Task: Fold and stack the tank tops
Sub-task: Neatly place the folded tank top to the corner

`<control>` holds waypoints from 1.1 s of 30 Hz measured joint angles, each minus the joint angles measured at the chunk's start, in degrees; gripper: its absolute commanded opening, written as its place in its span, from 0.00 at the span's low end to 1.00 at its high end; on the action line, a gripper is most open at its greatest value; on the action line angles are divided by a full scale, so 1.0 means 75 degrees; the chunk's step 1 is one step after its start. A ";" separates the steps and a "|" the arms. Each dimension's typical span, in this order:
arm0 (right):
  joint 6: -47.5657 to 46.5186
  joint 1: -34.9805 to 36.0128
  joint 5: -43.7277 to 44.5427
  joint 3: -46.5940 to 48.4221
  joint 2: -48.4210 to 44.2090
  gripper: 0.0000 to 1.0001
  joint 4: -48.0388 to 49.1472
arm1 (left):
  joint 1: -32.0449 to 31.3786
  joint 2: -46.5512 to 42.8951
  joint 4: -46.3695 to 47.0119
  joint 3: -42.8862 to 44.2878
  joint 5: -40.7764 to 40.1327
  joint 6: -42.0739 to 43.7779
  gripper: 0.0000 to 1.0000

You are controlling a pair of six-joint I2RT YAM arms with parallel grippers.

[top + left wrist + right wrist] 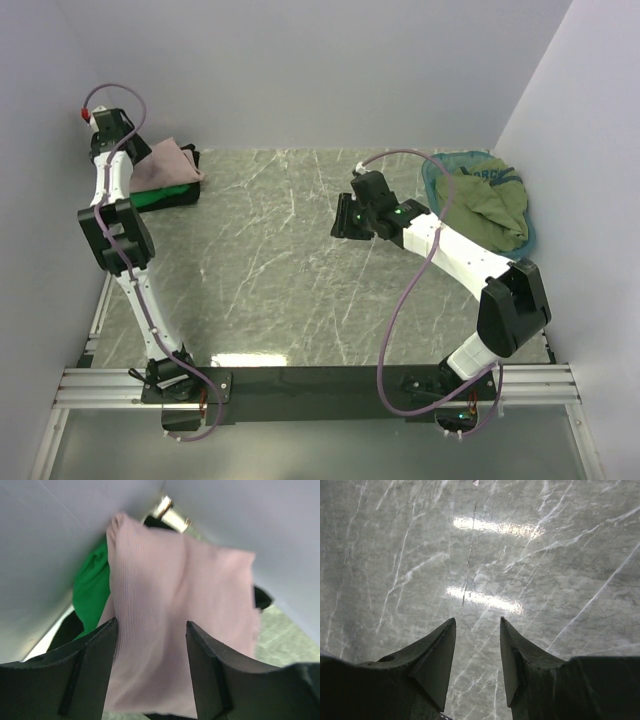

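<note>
A folded dusty pink tank top (175,605) lies on top of a bright green one (92,590) and a black one (67,630) in the table's far left corner (165,170). My left gripper (151,625) hovers just above the pink cloth. It is open, and the jaws stand apart with nothing pinched between them. An olive green tank top (495,205) lies crumpled in the teal basket (432,178) at the far right. My right gripper (477,622) is open over bare marble near the table's middle (345,215), holding nothing.
Grey walls close in the table at the back and on both sides, and the stack sits tight against the left corner. The marble tabletop (280,270) spreads between the two arms. A metal rail (320,385) runs along the near edge.
</note>
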 measured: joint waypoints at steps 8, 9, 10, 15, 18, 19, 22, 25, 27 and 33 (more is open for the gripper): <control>-0.0070 0.0020 0.0003 0.0000 -0.0015 0.48 0.0003 | -0.0082 -0.1169 -0.0009 -0.0003 -0.0731 -0.0026 0.63; -0.0070 0.0026 0.0003 -0.0003 -0.0032 0.48 0.0003 | -0.0102 -0.1376 -0.0017 -0.0015 -0.0822 -0.0032 0.63; -0.0070 0.0026 0.0009 -0.0009 -0.0073 0.49 0.0003 | -0.0117 -0.1530 -0.0015 -0.0044 -0.0868 -0.0058 0.63; -0.0093 0.0026 0.0286 -0.0085 -0.0536 0.50 0.0032 | -0.0513 -0.2929 -0.0192 -0.0845 -0.1099 -0.0326 0.63; -0.0093 0.0017 0.0568 -0.0312 -0.1096 0.51 0.0181 | -0.1498 -0.4141 -0.0108 -0.2110 -0.1341 -0.0574 0.63; -0.0093 0.0003 0.0644 -0.0385 -0.1265 0.51 0.0204 | -0.2005 -0.4637 -0.0082 -0.2745 -0.1346 -0.0697 0.64; -0.0093 -0.0012 0.0930 -0.0586 -0.1871 0.54 0.0204 | -0.3544 -0.6012 0.0309 -0.4785 -0.1005 -0.0944 0.63; -0.0082 -0.0029 0.1271 -0.0906 -0.2579 0.62 0.0248 | -0.4785 -0.7251 0.0458 -0.6767 -0.0682 -0.1113 0.63; -0.0085 -0.0044 0.1533 -0.1376 -0.3252 0.65 0.0393 | -0.5243 -0.7784 0.0478 -0.7632 -0.0565 -0.1166 0.63; 0.0090 -0.0047 0.2168 -0.2515 -0.4774 0.72 0.0402 | -0.6400 -0.8915 0.0452 -0.9398 -0.0385 -0.1355 0.63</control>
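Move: The folded pink tank top already lies released on the stack in the corner, its middle about 3 cm ahead of my open left hand, 5 cm to its right and some 8 cm below. Under it the green one's middle is about 1 cm ahead, 4 cm right and 10 cm down, and the black one's about 1 cm ahead, 6 cm right and 11 cm down. From my right hand the pink one is roughly 30 cm ahead, 53 cm left and 10 cm lower. I lift my open left hand nearly 20 cm off the stack, clear of the pink tank top, then swing it some 38 cm right and nearly 30 cm back over bare table, sinking again and turning about 40 degrees clockwise. A little later my empty right hand rises about 9 cm and goes 10 cm right, drawing back slightly, its fingers tipping up and opening wider. ##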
